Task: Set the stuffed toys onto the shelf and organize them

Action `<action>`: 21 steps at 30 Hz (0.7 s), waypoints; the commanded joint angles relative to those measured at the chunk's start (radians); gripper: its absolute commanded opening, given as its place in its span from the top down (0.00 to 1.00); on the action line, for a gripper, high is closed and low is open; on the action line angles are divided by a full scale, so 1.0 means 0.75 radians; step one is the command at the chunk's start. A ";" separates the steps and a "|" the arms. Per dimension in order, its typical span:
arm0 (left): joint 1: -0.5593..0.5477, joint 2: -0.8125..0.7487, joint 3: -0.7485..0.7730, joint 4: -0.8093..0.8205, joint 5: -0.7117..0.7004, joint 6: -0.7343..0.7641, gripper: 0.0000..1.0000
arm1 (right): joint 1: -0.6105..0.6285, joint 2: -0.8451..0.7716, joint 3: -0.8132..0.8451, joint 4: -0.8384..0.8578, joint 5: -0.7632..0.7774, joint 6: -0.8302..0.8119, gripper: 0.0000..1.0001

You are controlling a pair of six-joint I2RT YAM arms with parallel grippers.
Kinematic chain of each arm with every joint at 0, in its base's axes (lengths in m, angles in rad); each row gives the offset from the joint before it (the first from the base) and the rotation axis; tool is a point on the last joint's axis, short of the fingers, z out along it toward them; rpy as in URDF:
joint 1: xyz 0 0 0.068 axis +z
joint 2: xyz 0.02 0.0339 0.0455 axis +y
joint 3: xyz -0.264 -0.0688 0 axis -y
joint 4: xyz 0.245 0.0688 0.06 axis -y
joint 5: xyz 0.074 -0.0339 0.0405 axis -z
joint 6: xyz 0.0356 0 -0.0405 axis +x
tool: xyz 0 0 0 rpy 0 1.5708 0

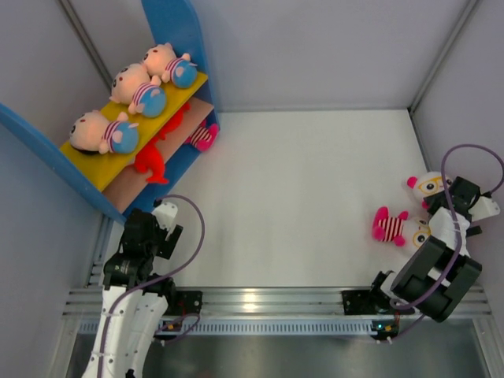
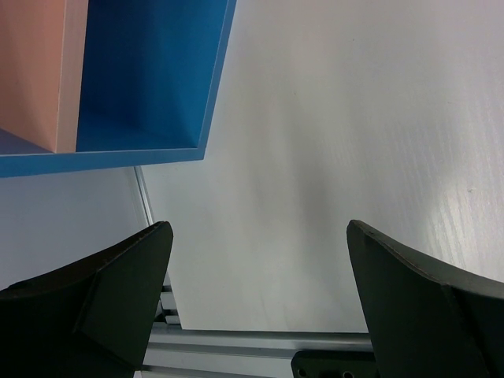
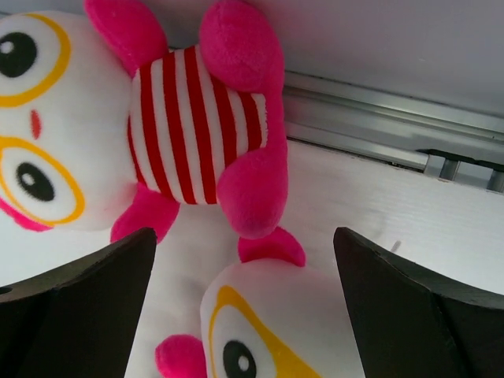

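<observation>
The shelf (image 1: pixel 181 31) stands at the far left, with blue sides, a yellow upper board (image 1: pixel 94 161) and a tan lower board. Three peach dolls (image 1: pixel 138 87) lie on the yellow board. Red creatures (image 1: pixel 151 161) lie on the lower board, and a pink-striped owl (image 1: pixel 203 136) lies on the blue bottom under it. Two white owls lie at the right wall: one (image 1: pixel 429 185) farther back, one (image 1: pixel 400 228) nearer. My right gripper (image 1: pixel 450 206) is open above them. In the right wrist view, one owl's head (image 3: pixel 268 331) lies between the fingers (image 3: pixel 87 307) and the striped owl (image 3: pixel 189 118) lies beyond. My left gripper (image 1: pixel 163 214) is open and empty.
The left wrist view shows the shelf's blue corner (image 2: pixel 150 79), the white table and my left gripper (image 2: pixel 260 268) near the metal rail (image 2: pixel 236 342). Grey walls enclose the table. The rail (image 1: pixel 260 303) runs along the near edge.
</observation>
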 commanded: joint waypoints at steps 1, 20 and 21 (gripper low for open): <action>0.009 0.018 0.008 0.069 0.009 0.005 0.02 | -0.048 0.073 0.063 0.140 -0.005 -0.042 0.05; 0.027 0.080 0.010 0.067 0.011 0.009 0.02 | -0.121 0.388 0.128 0.486 -0.314 -0.275 0.52; 0.031 0.080 0.008 0.067 0.011 0.007 0.02 | -0.119 0.390 0.134 0.486 -0.318 -0.284 0.60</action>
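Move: Just beside the right wall, the far panda's middle is about 11 cm ahead of the right hand, some 2 cm to its right and 4 cm lower, with its head forward and its feet back towards the hand. The near panda lies roughly 2 cm back and 10 cm left of the hand, 4 cm lower, its head almost beneath the fingers. From the left hand, the far panda is some 94 cm to the right, 17 cm ahead and about 8 cm lower. Sinking and easing some 3 cm right towards the wall with fingers wide open, the right hand then swings forward about 5 cm in among the far panda's feet, ending 3–4 cm lower and turned some 10 degrees counter-clockwise. As it gets there, the fingers close about halfway around the foot farther from the wall, one on each side of it. ##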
